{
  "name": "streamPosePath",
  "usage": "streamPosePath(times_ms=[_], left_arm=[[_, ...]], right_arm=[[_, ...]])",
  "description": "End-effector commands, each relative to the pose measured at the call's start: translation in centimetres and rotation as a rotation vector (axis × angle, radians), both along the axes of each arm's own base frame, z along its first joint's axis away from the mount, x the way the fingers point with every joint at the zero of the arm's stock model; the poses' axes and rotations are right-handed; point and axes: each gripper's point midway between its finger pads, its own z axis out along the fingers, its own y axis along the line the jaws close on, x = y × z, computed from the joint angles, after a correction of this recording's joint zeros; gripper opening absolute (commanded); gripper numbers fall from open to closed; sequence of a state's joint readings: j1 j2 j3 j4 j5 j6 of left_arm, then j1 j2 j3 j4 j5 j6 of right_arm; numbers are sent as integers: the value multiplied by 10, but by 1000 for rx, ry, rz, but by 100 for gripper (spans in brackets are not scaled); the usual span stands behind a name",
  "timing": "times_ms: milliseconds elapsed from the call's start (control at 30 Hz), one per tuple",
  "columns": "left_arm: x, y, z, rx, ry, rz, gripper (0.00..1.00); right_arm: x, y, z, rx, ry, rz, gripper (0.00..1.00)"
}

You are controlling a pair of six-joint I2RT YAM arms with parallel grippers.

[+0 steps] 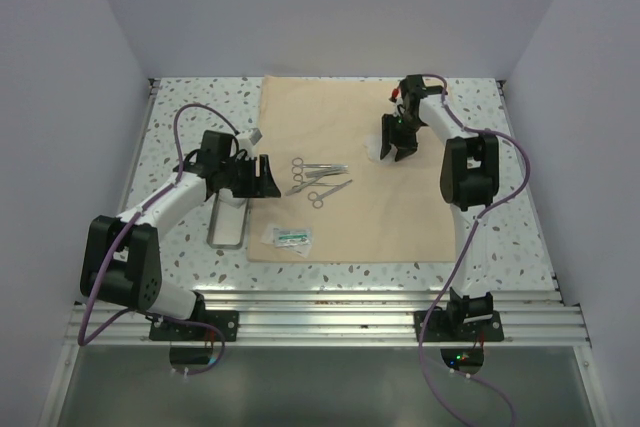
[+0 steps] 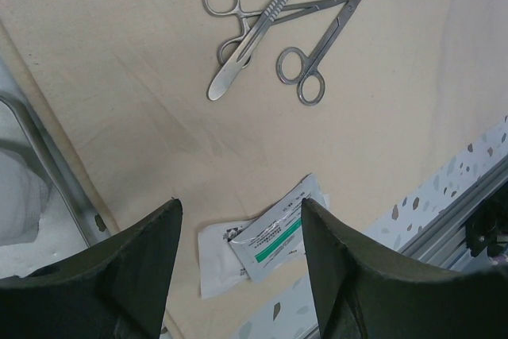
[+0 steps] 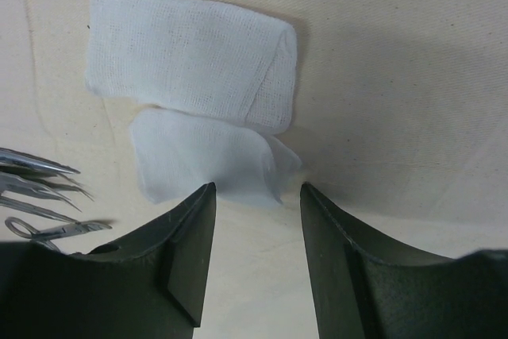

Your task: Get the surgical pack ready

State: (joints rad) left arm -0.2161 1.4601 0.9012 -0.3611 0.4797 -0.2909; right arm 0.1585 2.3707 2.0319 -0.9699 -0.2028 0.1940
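Note:
The beige cloth (image 1: 350, 197) of the surgical pack lies flat on the table. Several silver scissor-like instruments (image 1: 318, 179) (image 2: 309, 53) lie in a loose pile near its middle. Two white gauze squares (image 3: 190, 53) overlap on the cloth, the nearer one (image 3: 202, 156) just ahead of my right gripper (image 3: 258, 188) (image 1: 397, 155), which is open and holds nothing. My left gripper (image 2: 240, 212) (image 1: 268, 179) hangs open and empty above the cloth's left part, beyond two sealed packets (image 2: 270, 240). The steel tray (image 1: 228, 227) sits on the table left of the cloth.
The sealed packets (image 1: 290, 237) lie at the cloth's near left corner. Speckled tabletop (image 1: 500, 207) borders the cloth on both sides. An aluminium rail (image 1: 330, 322) runs along the near edge. White walls close in the table.

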Motion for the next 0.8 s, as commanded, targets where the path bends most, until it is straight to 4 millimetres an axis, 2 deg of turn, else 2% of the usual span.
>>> streamPosePath(times_ms=[0, 333, 433, 500, 667, 733, 767], left_arm=[[4, 0, 3, -5, -36, -27, 65], [4, 0, 2, -7, -33, -21, 65], [5, 0, 3, -12, -38, -22, 66], [6, 0, 3, -11, -38, -21, 66], [5, -1, 2, -15, -33, -22, 65], [6, -1, 3, -19, -35, -23, 65], [5, -1, 1, -19, -29, -22, 66]], right_arm=[[12, 8, 15, 50, -53, -13, 50], [19, 10, 2, 53, -50, -42, 43], [17, 9, -3, 43, -37, -43, 37], [16, 7, -4, 40, -35, -42, 30], [17, 10, 15, 58, -68, -41, 11], [18, 15, 33, 80, -97, -37, 1], [17, 21, 39, 112, -99, -34, 0]])
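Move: The right hand is low over the near-right corner of the nearer gauze, whose middle lies about 2 cm left, 1 cm ahead and 1 cm below. The other gauze is some 5 cm ahead and 3 cm left; the instruments centre roughly 16 cm left and 5 cm back. From the idle left hand, the nearer gauze lies about 16 cm ahead, 25 cm right and 8 cm below. The right hand eases about 1 cm forward and slightly left, then its fingers shut, pinching the nearer gauze's right edge. ##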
